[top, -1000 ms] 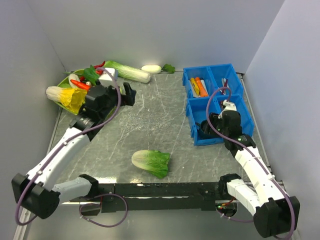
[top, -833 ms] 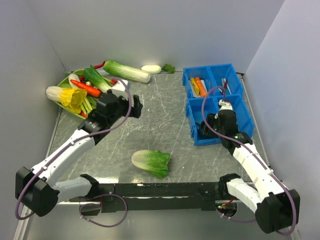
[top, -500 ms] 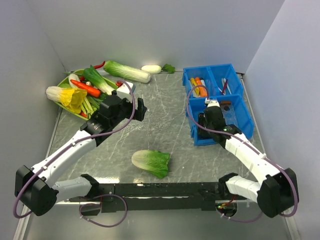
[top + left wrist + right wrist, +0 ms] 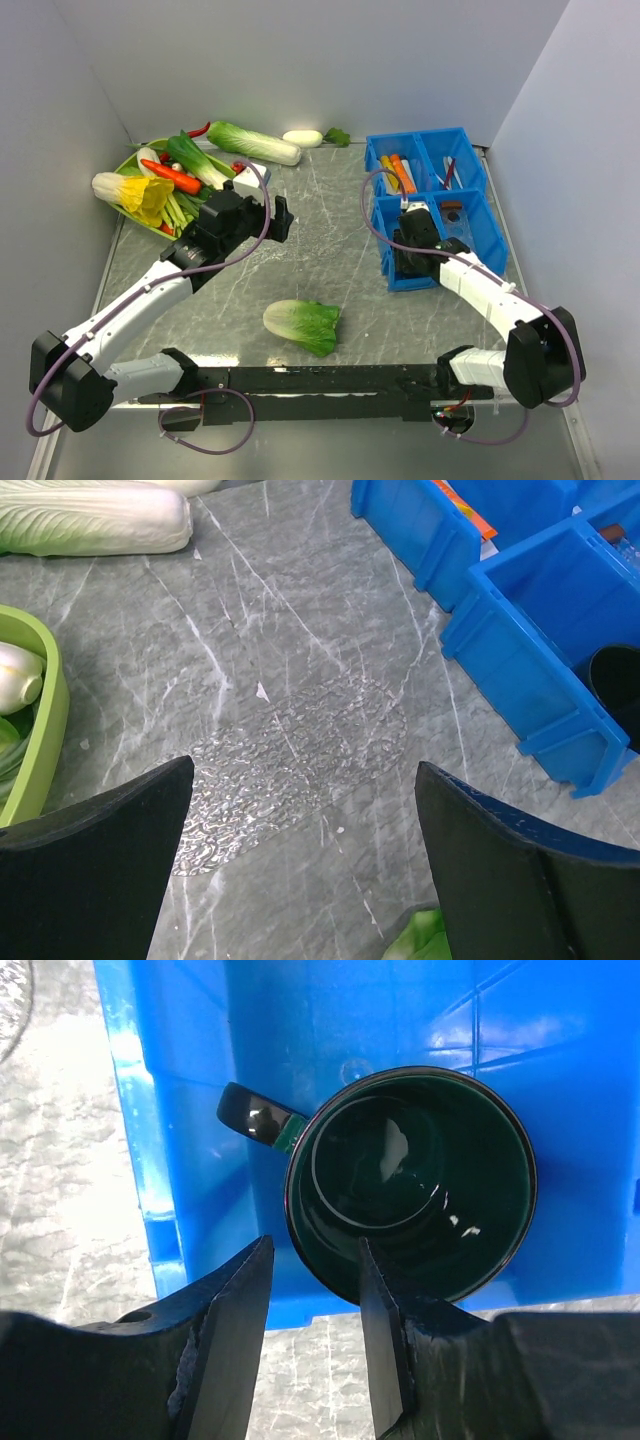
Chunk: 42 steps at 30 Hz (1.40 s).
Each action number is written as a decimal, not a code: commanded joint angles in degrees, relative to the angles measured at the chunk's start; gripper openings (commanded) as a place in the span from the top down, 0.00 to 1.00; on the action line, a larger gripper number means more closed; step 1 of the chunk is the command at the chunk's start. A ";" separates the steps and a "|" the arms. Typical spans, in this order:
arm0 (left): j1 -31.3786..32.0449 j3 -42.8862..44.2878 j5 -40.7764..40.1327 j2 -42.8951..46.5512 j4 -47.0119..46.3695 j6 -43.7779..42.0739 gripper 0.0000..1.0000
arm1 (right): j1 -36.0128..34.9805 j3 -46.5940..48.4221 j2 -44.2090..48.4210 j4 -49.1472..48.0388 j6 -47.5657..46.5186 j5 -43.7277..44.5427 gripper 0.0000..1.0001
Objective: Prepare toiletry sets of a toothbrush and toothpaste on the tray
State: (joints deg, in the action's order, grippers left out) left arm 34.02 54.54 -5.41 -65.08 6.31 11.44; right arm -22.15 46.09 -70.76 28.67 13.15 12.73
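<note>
The toothpaste, an orange tube (image 4: pixel 402 174) beside a yellow one, lies in the back-left compartment of the blue bins (image 4: pixel 383 215). The toothbrush sticks (image 4: pixel 447 172) lie in the back-right compartment. A dark green mug (image 4: pixel 410 1180) stands in the front-left compartment. My right gripper (image 4: pixel 315 1245) (image 4: pixel 413 240) hangs over the mug's near rim, its jaws partly closed and straddling the wall; blue shows between the left finger and the rim. My left gripper (image 4: pixel 305 770) (image 4: pixel 275 215) is wide open and empty over bare table. The lime-green tray (image 4: pixel 52 715) holds vegetables.
A napa cabbage (image 4: pixel 302 325) lies near the front centre. A long cabbage (image 4: pixel 252 143), a white piece (image 4: pixel 302 138) and a green leaf (image 4: pixel 337 136) lie along the back wall. Carrots, chillies and greens fill the tray (image 4: pixel 133 158). Walls close in on three sides.
My right gripper has moved down a little over the mug, and its jaws have narrowed. My left gripper has swung right, away from the green tray, then held still.
</note>
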 commanded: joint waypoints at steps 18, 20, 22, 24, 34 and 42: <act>0.52 1.88 1.81 -1.45 -0.94 -0.81 0.03 | 0.00 4.54 -6.23 -1.95 -5.41 0.80 0.94; 0.43 1.88 1.81 -1.54 -0.94 -0.81 0.03 | 0.00 4.71 -6.14 -2.30 -5.94 0.80 1.00; 0.52 1.88 1.98 -1.63 -1.03 -0.90 0.04 | 0.09 5.15 -6.14 -2.21 -6.47 1.33 1.00; 0.52 1.88 2.68 -1.72 -1.21 -0.98 0.03 | 0.00 5.50 -5.53 -2.21 -6.99 1.68 1.00; 1.92 0.04 8.83 0.30 -4.54 -1.60 0.04 | -3.42 10.07 4.30 4.73 -7.52 11.69 1.00; 4.47 -3.47 15.42 5.22 -9.38 -4.67 0.04 | -3.95 11.39 16.26 5.00 -6.03 2.14 1.00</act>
State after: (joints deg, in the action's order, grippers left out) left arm 37.39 52.36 4.49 -63.40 2.74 9.32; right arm -25.82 53.34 -60.34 34.48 6.79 18.35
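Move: Ahead of the right hand lies the dark green mug, its middle about 3 cm farther out, 4 cm to the right and 5 cm below; its left wall is nearly between the open fingers. From that hand, the orange packet lies some 23 cm ahead with no sideways offset, and the brown block about 14 cm ahead and 14 cm right, both lower. From the left hand, the mug is about 32 cm right, 2 cm back and 21 cm down. Easing about 1.5 cm down and as much forward, the right hand shuts its half-open fingers on the mug's left wall, near the handle, one finger inside and one outside, then lifts some 10 cm, nearly straight up, tilting its fingertips up and forward. The empty, open left hand dips slightly, then draws about 4 cm right and 3 cm back, turning clockwise. ##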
